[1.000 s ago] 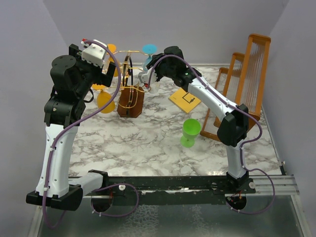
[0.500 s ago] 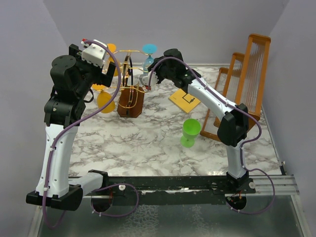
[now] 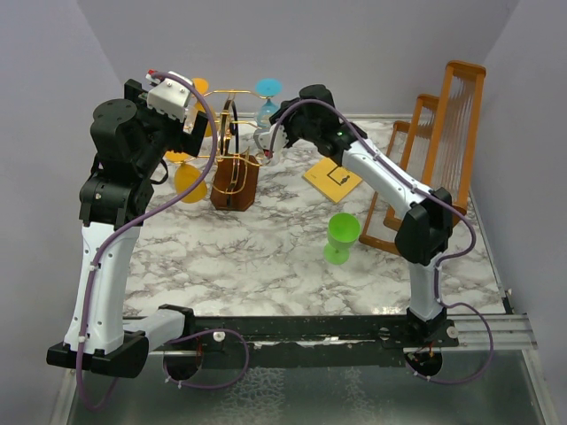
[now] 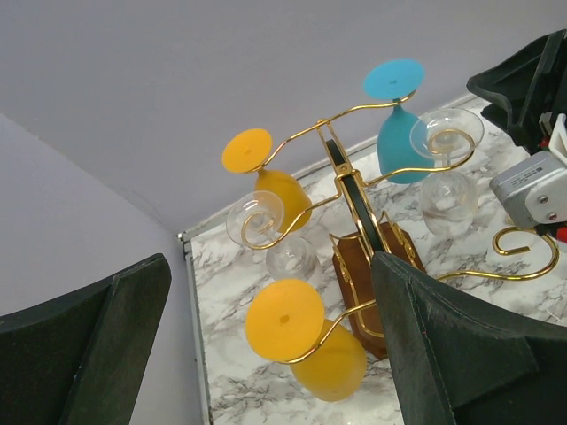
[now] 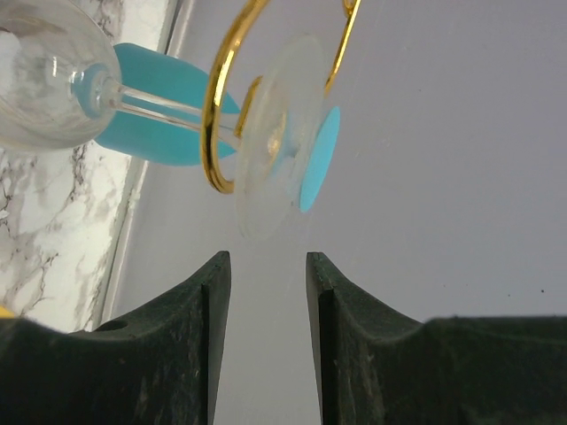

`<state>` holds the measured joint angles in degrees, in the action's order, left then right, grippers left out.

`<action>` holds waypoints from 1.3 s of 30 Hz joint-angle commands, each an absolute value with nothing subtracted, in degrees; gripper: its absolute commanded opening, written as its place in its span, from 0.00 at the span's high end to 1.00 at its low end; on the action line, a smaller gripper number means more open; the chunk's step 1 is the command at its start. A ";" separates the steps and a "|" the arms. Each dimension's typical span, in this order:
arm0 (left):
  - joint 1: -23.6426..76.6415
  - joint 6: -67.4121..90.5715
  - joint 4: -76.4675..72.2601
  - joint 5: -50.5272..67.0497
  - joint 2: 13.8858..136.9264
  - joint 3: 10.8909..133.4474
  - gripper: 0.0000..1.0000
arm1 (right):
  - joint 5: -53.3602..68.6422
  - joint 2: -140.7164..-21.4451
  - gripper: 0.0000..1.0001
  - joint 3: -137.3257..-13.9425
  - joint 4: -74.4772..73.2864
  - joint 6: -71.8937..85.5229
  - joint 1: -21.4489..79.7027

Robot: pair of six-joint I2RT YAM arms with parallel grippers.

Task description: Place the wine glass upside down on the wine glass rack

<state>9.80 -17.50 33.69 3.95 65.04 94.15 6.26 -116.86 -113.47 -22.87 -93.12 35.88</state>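
The wine glass rack [image 3: 235, 181] stands at the back of the table, a gold wire stand [image 4: 337, 159] on a brown block. A clear wine glass [image 5: 270, 133] hangs upside down from a gold curl [image 5: 213, 133], with its bowl [image 5: 53, 84] at the left. My right gripper [image 5: 266, 266] sits just behind its foot, open, with nothing between its jaws. The same glass [image 4: 447, 190] shows in the left wrist view. My left gripper [image 4: 270, 266] is wide open above the rack's left side [image 3: 190, 133]. A green wine glass [image 3: 341, 237] stands upright on the table.
Two orange glasses [image 4: 332, 359], a blue one [image 4: 399, 133] and another clear one [image 4: 288, 252] hang on the rack. Tall orange-brown wired frames [image 3: 443, 142] stand at the right. A yellow card [image 3: 335, 180] lies beside them. Grey walls close in the back and sides.
My right arm has shifted slightly beside the rack, the wrist at about the same height. The left arm and the glasses have stayed put.
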 commanded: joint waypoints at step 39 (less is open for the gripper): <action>9.49 -13.69 34.74 14.17 72.67 95.27 0.01 | 7.81 -74.79 0.31 -76.70 -51.77 -29.21 34.72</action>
<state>9.80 -13.63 34.85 10.37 72.60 93.21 5.21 -75.83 -78.56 -43.57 -34.02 35.11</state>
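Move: The green glass stands on the table about 21 cm back and 14 cm to the right of the right hand, some 20 cm lower. Just beside that hand hangs the clear glass, its middle roughly 4 cm left, 2 back and 6 lower; the blue glass hangs about 6 cm ahead, 4 left and 4 lower. The yellow book lies some 4 cm back, 12 right and 28 below. From the left hand, the green glass is about 33 cm right, 4 back and 38 lower. Heading for the green glass, the empty right hand leaves the hanging clear glass and swings back some 20 cm and 14 cm right, arching up at first, then sinking, while it rolls about 60 degrees about its own pointing line and its part-open fingers spread wider. Late on, the wide-open left hand sinks nearly 6 cm, easing forward and right towards the glass rack and tipping down about 10 degrees. ##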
